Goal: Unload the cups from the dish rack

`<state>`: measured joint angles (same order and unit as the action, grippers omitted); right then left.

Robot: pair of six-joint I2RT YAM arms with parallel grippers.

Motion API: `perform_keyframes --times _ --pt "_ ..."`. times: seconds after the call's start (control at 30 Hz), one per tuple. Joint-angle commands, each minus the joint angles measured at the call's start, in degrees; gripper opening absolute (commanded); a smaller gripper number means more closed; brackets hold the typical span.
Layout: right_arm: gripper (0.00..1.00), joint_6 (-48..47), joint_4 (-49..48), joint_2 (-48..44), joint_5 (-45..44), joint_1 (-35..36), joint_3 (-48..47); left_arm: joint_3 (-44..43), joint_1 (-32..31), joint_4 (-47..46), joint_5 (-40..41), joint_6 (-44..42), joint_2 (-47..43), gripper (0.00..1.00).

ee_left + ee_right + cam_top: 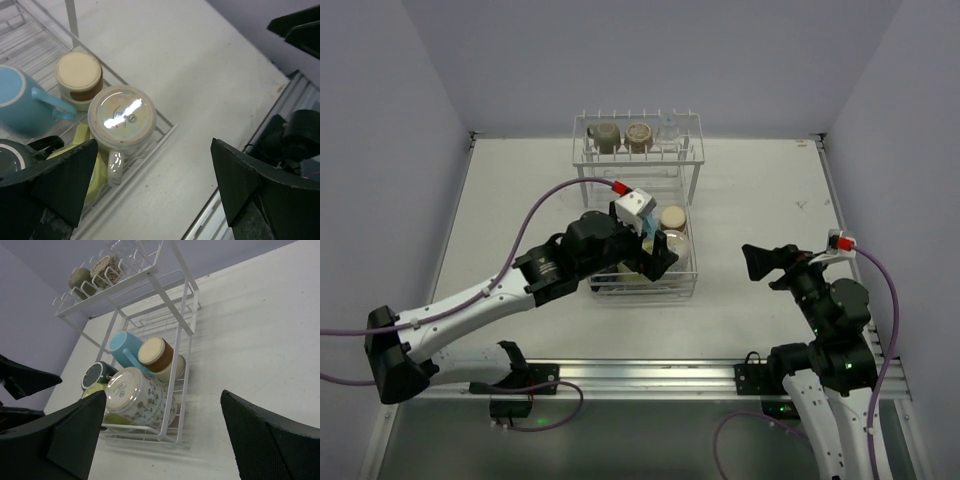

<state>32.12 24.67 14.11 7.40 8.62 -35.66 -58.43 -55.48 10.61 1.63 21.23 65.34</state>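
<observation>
The white wire dish rack stands at the table's middle back. Its upper shelf holds an olive cup, a tan cup and a clear glass. In the lower basket, bottoms up, sit a light blue cup, a brown-and-cream cup, a white flowered cup, a yellow-green cup and a dark green cup. My left gripper hovers open over the basket's near end, its jaws empty. My right gripper stands open to the right of the rack, holding nothing.
Bare white table lies right of the rack and in front of it. Lavender walls close in the left, back and right sides. A metal rail with both arm bases runs along the near edge.
</observation>
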Motion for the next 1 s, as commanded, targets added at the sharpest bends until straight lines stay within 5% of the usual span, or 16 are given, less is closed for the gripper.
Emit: perform_keyframes --times 0.0,0.37,0.97 --pt "0.99 1.5 -1.7 0.6 3.3 -0.2 1.9 -5.2 -3.1 2.4 12.0 -4.5 6.6 1.00" --pt "0.99 0.7 -0.5 -2.0 3.9 -0.2 3.5 -14.1 -4.5 4.7 17.9 -7.0 22.4 1.00" --pt "0.99 -0.1 -0.7 -1.6 5.3 -0.2 4.3 -17.2 -4.5 7.8 19.6 -7.3 29.5 1.00"
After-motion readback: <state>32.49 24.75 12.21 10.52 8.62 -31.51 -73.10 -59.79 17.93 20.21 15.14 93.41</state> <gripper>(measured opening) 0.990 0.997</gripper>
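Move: The white patterned cup, upside down at the rack's front right, is about 7 cm ahead of the left hand, 5 cm to its right and 16 cm below. At similar depth, the brown-topped cup is some 8 cm farther out than the white cup and 1 cm left of it, the blue cup 7 cm out and 8 left of it, the yellow-green cup 3 cm nearer and 8 left. From the right hand, the white cup is roughly 9 cm ahead, 15 left, 16 below. Heading for the upturned white cup, the left hand sinks about 10 cm while reaching forward and somewhat to its right, quick at first, then easing. The fingers tip some 25 degrees more steeply down and stay wide open, ending either side of the cup's base; no firm touch can be made out. The right hand, open and empty, settles a couple of centimetres lower. ##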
